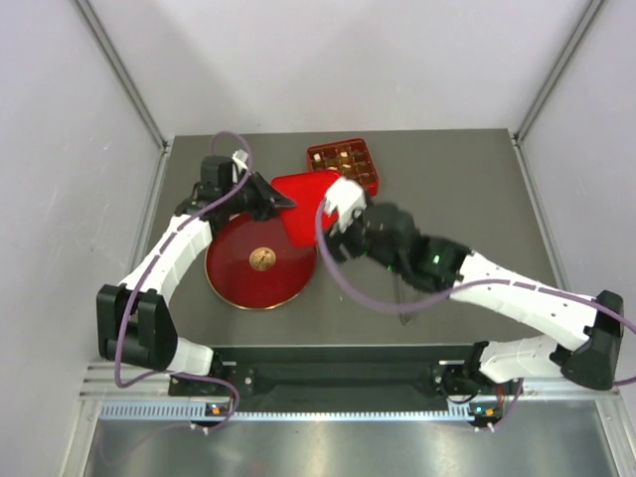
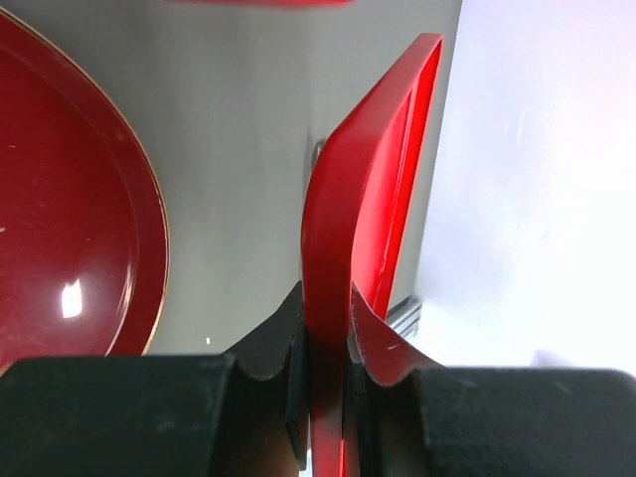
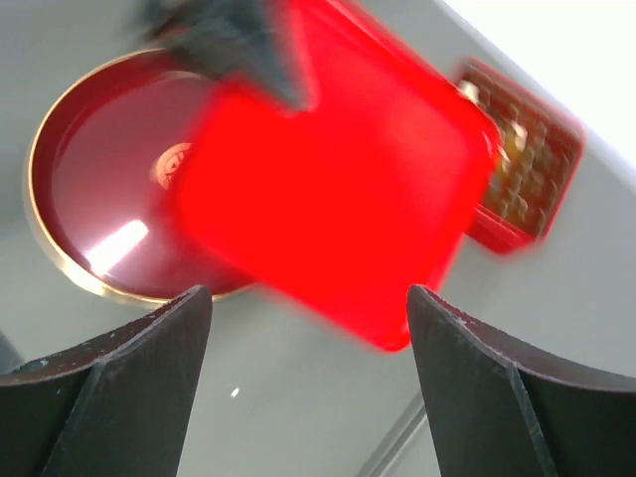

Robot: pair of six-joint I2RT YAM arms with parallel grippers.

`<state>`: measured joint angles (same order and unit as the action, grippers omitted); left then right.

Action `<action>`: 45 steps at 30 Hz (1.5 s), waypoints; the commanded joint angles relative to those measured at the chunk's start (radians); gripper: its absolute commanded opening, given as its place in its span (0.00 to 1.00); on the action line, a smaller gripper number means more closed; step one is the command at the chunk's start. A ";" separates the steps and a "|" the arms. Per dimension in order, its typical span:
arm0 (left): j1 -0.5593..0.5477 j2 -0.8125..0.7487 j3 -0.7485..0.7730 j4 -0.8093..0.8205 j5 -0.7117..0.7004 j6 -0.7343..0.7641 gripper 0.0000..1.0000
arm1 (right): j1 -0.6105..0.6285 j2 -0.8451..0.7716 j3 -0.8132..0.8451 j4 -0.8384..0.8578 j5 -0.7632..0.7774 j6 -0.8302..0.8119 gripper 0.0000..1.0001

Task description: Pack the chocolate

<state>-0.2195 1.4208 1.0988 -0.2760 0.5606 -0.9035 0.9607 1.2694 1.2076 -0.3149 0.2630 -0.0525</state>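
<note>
A bright red square lid (image 1: pixel 303 194) hangs tilted over the far edge of the round plate. My left gripper (image 2: pixel 326 333) is shut on the lid's (image 2: pixel 368 189) edge, one finger on each face. Behind it on the table stands a red compartment box (image 1: pixel 345 162) with small chocolate pieces (image 1: pixel 343 157) in its cells. My right gripper (image 3: pixel 308 308) is open, just short of the lid's (image 3: pixel 338 189) near corner, with nothing between its fingers. The box (image 3: pixel 522 159) appears blurred beyond the lid in the right wrist view.
A dark red round plate (image 1: pixel 224 283) with a gold rim lies left of centre, and a flat round gold emblem is printed in its middle. White walls close in the table on three sides. Purple cables loop off both arms.
</note>
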 commanded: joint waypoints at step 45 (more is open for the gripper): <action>0.042 -0.230 -0.004 -0.111 0.070 -0.132 0.00 | 0.423 0.173 -0.218 0.721 0.578 -0.839 0.00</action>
<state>-0.1795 1.2312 1.0798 -0.4103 0.6132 -1.0183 1.3708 1.5032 0.9989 0.2768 0.7517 -0.9245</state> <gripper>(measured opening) 0.188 0.124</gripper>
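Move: The red lid, already in my left fingers by its left side, has its middle some 8 cm ahead of my empty right hand, about 5 cm to its left and 7 cm below it. The chocolate box stands roughly 25 cm ahead of that hand, 2 cm to its right and 18 cm lower; the plate's middle is 4 cm ahead, 18 cm left and 20 cm down. From my left hand the lid's middle lies level ahead, about 6 cm right and 3 cm down. I bring my open right hand round to the lid's near edge: first quickly back about 6 cm and a little down, then across to the left, some 8 cm in all, rolling its left side down and tipping the fingertips up by 50 degrees or so overall, and shut the fingers to pinch the edge. My left hand keeps its grip, lifting the lid and drawing it back about 4 cm each. ##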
